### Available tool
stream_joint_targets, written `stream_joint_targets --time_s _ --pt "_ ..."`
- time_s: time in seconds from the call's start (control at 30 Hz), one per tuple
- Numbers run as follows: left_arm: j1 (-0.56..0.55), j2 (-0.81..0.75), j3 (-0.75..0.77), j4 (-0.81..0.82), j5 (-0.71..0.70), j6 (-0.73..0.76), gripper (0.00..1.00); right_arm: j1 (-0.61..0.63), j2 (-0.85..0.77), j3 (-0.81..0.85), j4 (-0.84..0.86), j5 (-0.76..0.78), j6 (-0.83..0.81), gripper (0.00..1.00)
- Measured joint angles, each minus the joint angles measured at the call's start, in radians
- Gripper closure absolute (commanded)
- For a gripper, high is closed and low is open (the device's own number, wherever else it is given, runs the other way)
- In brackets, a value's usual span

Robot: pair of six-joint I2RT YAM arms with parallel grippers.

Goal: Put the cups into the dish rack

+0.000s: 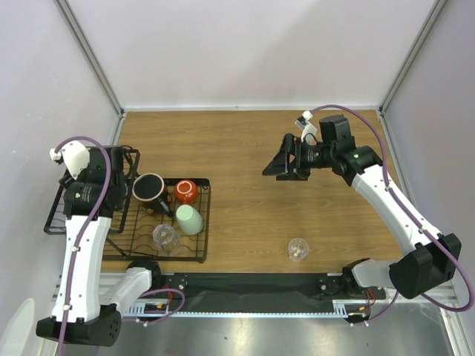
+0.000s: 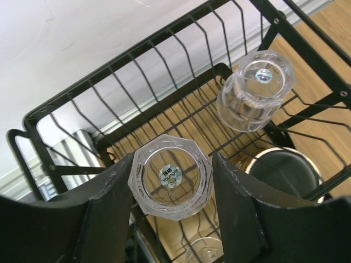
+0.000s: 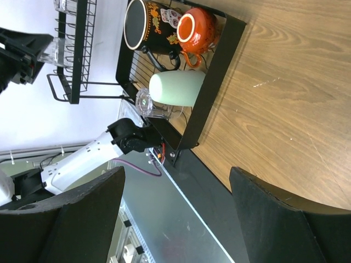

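Observation:
The black wire dish rack (image 1: 205, 221) sits at the table's near left, with its taller basket (image 2: 82, 87) at the left end. My left gripper (image 2: 174, 160) is over the basket, shut on a clear octagonal tumbler (image 2: 170, 176) held bottom-up. Another clear tumbler (image 2: 256, 90) lies in the basket. On the flat grid are a dark mug (image 1: 149, 188), an orange-red cup (image 1: 185, 191), a mint-green cup (image 1: 189, 219) standing upside down and a clear tumbler (image 1: 165, 237). One clear tumbler (image 1: 298, 249) stands on the table at near right. My right gripper (image 1: 278, 165) is open and empty above the table's middle.
The wooden table (image 1: 245, 141) has white walls behind and at both sides. A black strip (image 1: 252, 283) with the arm bases runs along the near edge. In the right wrist view the rack (image 3: 216, 71) lies far beyond the open fingers (image 3: 263, 213).

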Motion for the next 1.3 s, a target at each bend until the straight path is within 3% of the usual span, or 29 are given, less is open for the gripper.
stream_joint_targets --time_s 1.3 --pt "0.100 0.148 -0.107 0.270 0.003 0.054 0.99 0.041 0.075 0.077 -0.098 0.035 -0.112 0.15"
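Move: The left hand already holds a clear cup above the upper tier of the dish rack. The open slot it is being taken to is about 6 cm ahead, 2 cm left and 6 cm below. The cup already in that tier stands some 10 cm ahead, 3 cm left and 4 cm lower; the black mug on the lower tier is about 8 cm ahead, 10 cm right and 17 cm below. From the idle right hand the slot is roughly 46 cm left, level ahead, 4 cm lower. Forward at an easy pace and sinking as it goes, the left hand carries its cup about 5 cm ahead, 3.5 cm down and a little left, along the upper tier towards the near side of the cup already there. The wrist barely turns, a few degrees counter-clockwise, and the fingers keep their hold. ##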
